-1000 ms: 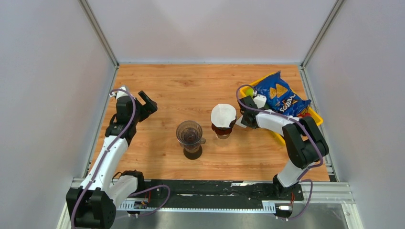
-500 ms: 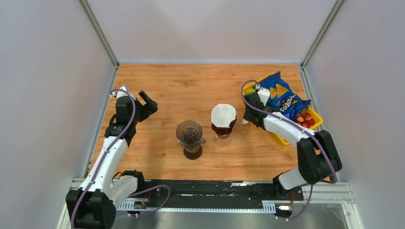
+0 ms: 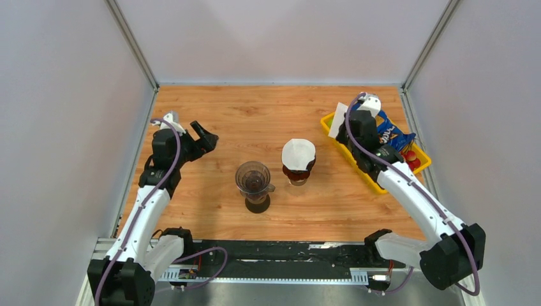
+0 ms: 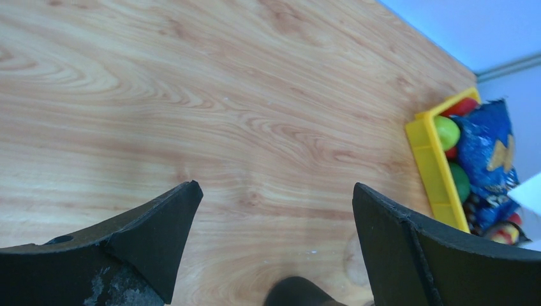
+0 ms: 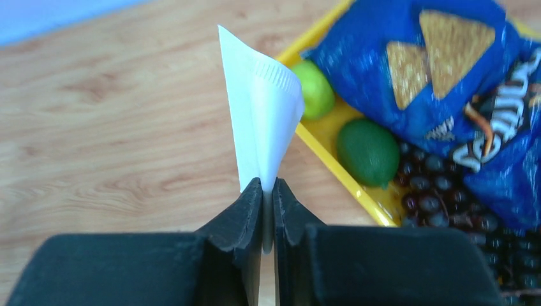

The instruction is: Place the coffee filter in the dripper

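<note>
My right gripper (image 5: 268,188) is shut on the lower corner of a white folded coffee filter (image 5: 261,108), which stands up from its fingertips. From above, that filter (image 3: 336,125) hangs at the far-left corner of the yellow tray, with the right gripper (image 3: 346,129) beside it. The clear dripper (image 3: 254,178), with a small handle, stands mid-table. To its right a brown holder (image 3: 297,173) carries a stack of white filters (image 3: 298,153). My left gripper (image 3: 205,137) is open at the left over bare wood; in its wrist view the left gripper (image 4: 274,188) holds nothing.
A yellow tray (image 3: 355,158) at the back right holds a blue chip bag (image 5: 446,70), limes (image 5: 368,152), dark grapes (image 5: 440,204) and red fruit (image 3: 411,157). Grey walls close in the wooden table (image 3: 255,115) on three sides.
My right arm has pulled back and to the right from the filter stack toward the tray, carrying one filter in its shut jaws. The left gripper shifted slightly right.
</note>
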Controlling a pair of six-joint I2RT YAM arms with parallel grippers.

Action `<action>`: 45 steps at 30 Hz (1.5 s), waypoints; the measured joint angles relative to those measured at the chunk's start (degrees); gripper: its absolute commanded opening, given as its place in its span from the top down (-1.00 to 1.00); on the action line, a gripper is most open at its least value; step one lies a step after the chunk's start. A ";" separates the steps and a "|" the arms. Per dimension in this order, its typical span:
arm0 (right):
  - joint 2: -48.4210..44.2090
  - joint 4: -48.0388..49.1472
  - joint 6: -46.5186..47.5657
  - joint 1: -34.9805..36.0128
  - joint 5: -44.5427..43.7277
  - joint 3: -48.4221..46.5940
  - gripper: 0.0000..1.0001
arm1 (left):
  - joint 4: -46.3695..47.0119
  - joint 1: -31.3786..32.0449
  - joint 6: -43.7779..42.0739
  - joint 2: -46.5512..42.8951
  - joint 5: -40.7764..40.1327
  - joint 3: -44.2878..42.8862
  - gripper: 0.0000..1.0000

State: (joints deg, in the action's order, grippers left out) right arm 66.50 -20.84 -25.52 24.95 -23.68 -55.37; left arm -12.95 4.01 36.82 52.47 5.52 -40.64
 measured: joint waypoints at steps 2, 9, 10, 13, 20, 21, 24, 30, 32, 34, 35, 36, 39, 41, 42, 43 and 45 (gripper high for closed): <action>-0.98 0.26 1.66 0.00 0.96 -2.62 0.76 | 1.31 0.00 -0.15 -0.26 3.34 0.00 -1.00; -1.81 5.77 7.30 -0.02 15.93 -8.72 0.75 | 5.16 -0.02 -0.26 -0.85 13.68 -0.02 -1.00; -1.53 6.21 8.07 0.00 18.99 -9.29 0.75 | 5.57 -0.02 -0.22 -0.94 14.82 -0.07 -1.00; 0.66 7.34 10.10 0.33 28.92 -11.76 0.74 | 7.26 -0.02 0.02 -0.96 18.34 -0.37 -1.00; 8.68 8.57 13.27 4.72 46.64 -17.49 0.73 | 16.68 0.00 3.30 1.11 29.97 -1.42 -1.00; 10.08 8.66 13.81 6.03 48.57 -18.25 0.73 | 18.16 0.07 3.93 1.79 31.52 -1.62 -1.00; 12.94 8.74 15.28 9.49 51.74 -19.76 0.72 | 21.31 0.83 5.60 3.52 35.04 -2.19 -1.00; 16.55 8.72 17.14 13.84 55.52 -21.31 0.73 | 22.12 5.16 5.90 4.31 37.00 -3.98 -1.00; 17.07 8.70 17.35 14.21 56.65 -21.51 0.73 | 22.14 6.45 5.68 4.26 37.27 -4.55 -1.00; 17.18 8.70 17.38 14.25 57.94 -21.53 0.72 | 22.12 7.08 5.35 4.15 37.31 -4.72 -1.00; 17.18 8.70 17.40 14.25 58.58 -21.53 0.73 | 22.10 7.17 5.27 4.13 37.29 -4.72 -1.00; 17.18 8.72 17.44 14.25 59.45 -21.57 0.73 | 22.08 7.26 5.20 4.13 37.27 -4.72 -1.00; 17.29 8.72 17.53 14.29 61.66 -21.66 0.72 | 22.08 7.37 5.18 4.13 37.46 -4.74 -1.00; 17.53 8.72 17.64 14.38 62.79 -21.86 0.72 | 22.18 7.65 5.22 4.15 37.79 -4.74 -1.00; 17.62 8.70 17.70 14.43 63.25 -21.90 0.72 | 22.23 7.78 5.25 4.24 37.99 -4.76 -0.99; 17.66 8.70 17.73 14.43 63.63 -21.94 0.73 | 22.27 7.96 5.31 4.33 38.07 -4.81 -0.97; 17.70 8.66 17.73 14.43 64.28 -21.94 0.72 | 22.73 8.20 5.42 4.68 38.42 -4.85 -0.92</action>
State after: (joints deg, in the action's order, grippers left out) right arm 84.20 -12.19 -7.79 39.38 40.60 -77.32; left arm 9.78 12.21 42.24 57.14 43.94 -45.50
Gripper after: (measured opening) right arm 0.137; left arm 0.989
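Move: The right hand already pinches the white coffee filter, whose middle sticks out about 6 cm ahead of its fingertips. The clear dripper lies some 27 cm to its left, 15 cm back and 7 cm lower; the brown dripper, already lined, about 13 cm left and 7 cm back, and the fruit basket roughly 19 cm right and 8 cm ahead. From the empty left hand, the filter is about 46 cm right and 8 cm ahead, near level. Keeping its pinch on the filter, the right hand carries on rising about 10 cm while it sweeps some 26 cm left, past the brown dripper, and then eases back about 9 cm, swinging roughly 80 degrees counter-clockwise until its fingers point at the other gripper. The left hand comes to meet it with jaws kept wide open, going about 14 cm right and 11 cm up and a little back while turning some 45 degrees clockwise, so that the filter's free end reaches the mouth of its jaws without being gripped. ##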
